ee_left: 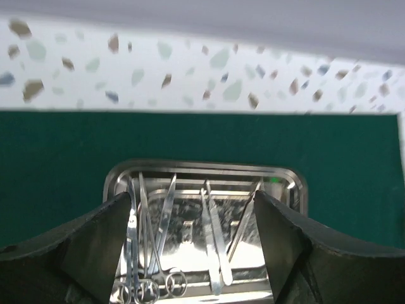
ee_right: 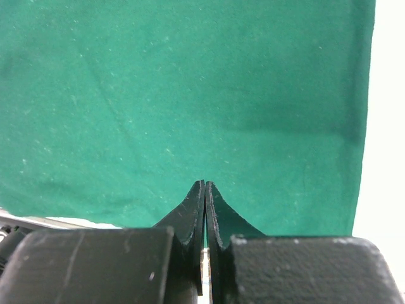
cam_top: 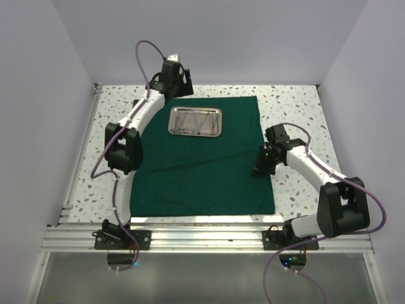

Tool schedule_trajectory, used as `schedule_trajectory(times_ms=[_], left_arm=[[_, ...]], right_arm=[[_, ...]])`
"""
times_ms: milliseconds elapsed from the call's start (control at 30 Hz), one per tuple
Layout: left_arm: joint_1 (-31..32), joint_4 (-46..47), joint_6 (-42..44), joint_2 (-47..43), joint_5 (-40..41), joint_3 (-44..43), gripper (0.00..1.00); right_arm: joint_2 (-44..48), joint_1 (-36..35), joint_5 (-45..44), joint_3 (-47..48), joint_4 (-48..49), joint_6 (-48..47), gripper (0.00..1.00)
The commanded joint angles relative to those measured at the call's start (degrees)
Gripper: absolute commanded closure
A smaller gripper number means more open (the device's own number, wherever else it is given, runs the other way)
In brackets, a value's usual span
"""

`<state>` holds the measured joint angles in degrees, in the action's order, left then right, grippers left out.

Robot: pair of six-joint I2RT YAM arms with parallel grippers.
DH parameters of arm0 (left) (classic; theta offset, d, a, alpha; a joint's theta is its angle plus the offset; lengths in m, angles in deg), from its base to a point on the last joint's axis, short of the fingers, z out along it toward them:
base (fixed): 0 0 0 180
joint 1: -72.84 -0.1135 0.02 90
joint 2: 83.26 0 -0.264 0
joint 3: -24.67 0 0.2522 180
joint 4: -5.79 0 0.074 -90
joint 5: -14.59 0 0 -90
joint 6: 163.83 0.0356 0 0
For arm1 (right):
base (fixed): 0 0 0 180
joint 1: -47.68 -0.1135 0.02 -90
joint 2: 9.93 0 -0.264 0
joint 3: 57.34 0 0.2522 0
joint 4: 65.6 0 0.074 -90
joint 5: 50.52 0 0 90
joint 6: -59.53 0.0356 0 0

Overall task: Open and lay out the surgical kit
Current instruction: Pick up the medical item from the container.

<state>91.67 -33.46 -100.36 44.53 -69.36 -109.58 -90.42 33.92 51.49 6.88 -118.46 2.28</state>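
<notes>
The dark green cloth (cam_top: 202, 171) lies spread flat as a large sheet on the table. On its far half sits the shiny steel tray (cam_top: 172, 121). Inside the tray (ee_left: 202, 166) lie ring-handled scissors and forceps (ee_left: 142, 253) on the left and slim tweezers (ee_left: 215, 240) in the middle. My left gripper (cam_top: 176, 77) hangs above the cloth's far edge, behind the tray. Its fingers (ee_left: 95, 253) stand wide apart and frame the tray without touching it, so the left gripper (ee_left: 193, 196) is open. My right gripper (cam_top: 262, 166) is shut over the cloth's (ee_right: 190, 95) right edge; the right gripper (ee_right: 205, 183) shows nothing between its fingers.
The speckled table top (cam_top: 297, 107) shows around the cloth, widest on the right and on the left. White walls close in the left, right and far sides. An aluminium rail (cam_top: 202, 237) carrying both arm bases runs along the near edge.
</notes>
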Motion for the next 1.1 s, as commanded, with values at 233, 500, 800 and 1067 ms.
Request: schedule_trajectory(times_ms=[233, 500, 800, 1067], left_arm=[[2.4, -9.7, 4.1, 3.1, 1.4, 4.8, 0.34], [1.8, -7.3, 4.6, 1.4, 1.6, 9.5, 0.44], [0.2, -4.8, 4.6, -0.4, 2.5, 13.9, 0.44], [-0.5, -3.9, 5.2, -0.4, 1.6, 14.1, 0.44]], right_arm=[[3.9, 0.1, -2.7, 0.7, -3.7, -2.3, 1.00], [3.8, 0.1, -3.4, 0.5, -4.6, -2.7, 1.00], [3.1, 0.1, -3.5, -0.5, -4.1, -2.5, 1.00], [2.2, 0.1, -3.4, -1.2, -3.5, -2.2, 1.00]])
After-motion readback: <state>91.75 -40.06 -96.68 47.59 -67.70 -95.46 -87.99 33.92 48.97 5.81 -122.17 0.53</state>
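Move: The leftmost scissors, lying lengthwise at the left end of the metal tray, are about 5 cm back and 4 cm to the left of the left hand, some 17 cm below it. At the same depth, the angled scissors lie about 3 cm to their right, the pair of scalpels 8 cm and the tweezers 12 cm to their right. From the right hand those leftmost scissors lie about 28 cm ahead, 31 cm left and 5 cm lower. The left hand drops some 15 cm from beyond the tray while drawing back about 7 cm, quickly at first and then, after a brief check, more gently, the wrist tipping the fingers some 25 degrees further down towards the scissors at the tray's left end. As the descent eases off it shifts about 4 cm left and the fingers narrow from wide to a bit over half open, then hold that gap around the line of the scissors' handles without a visible touch. ##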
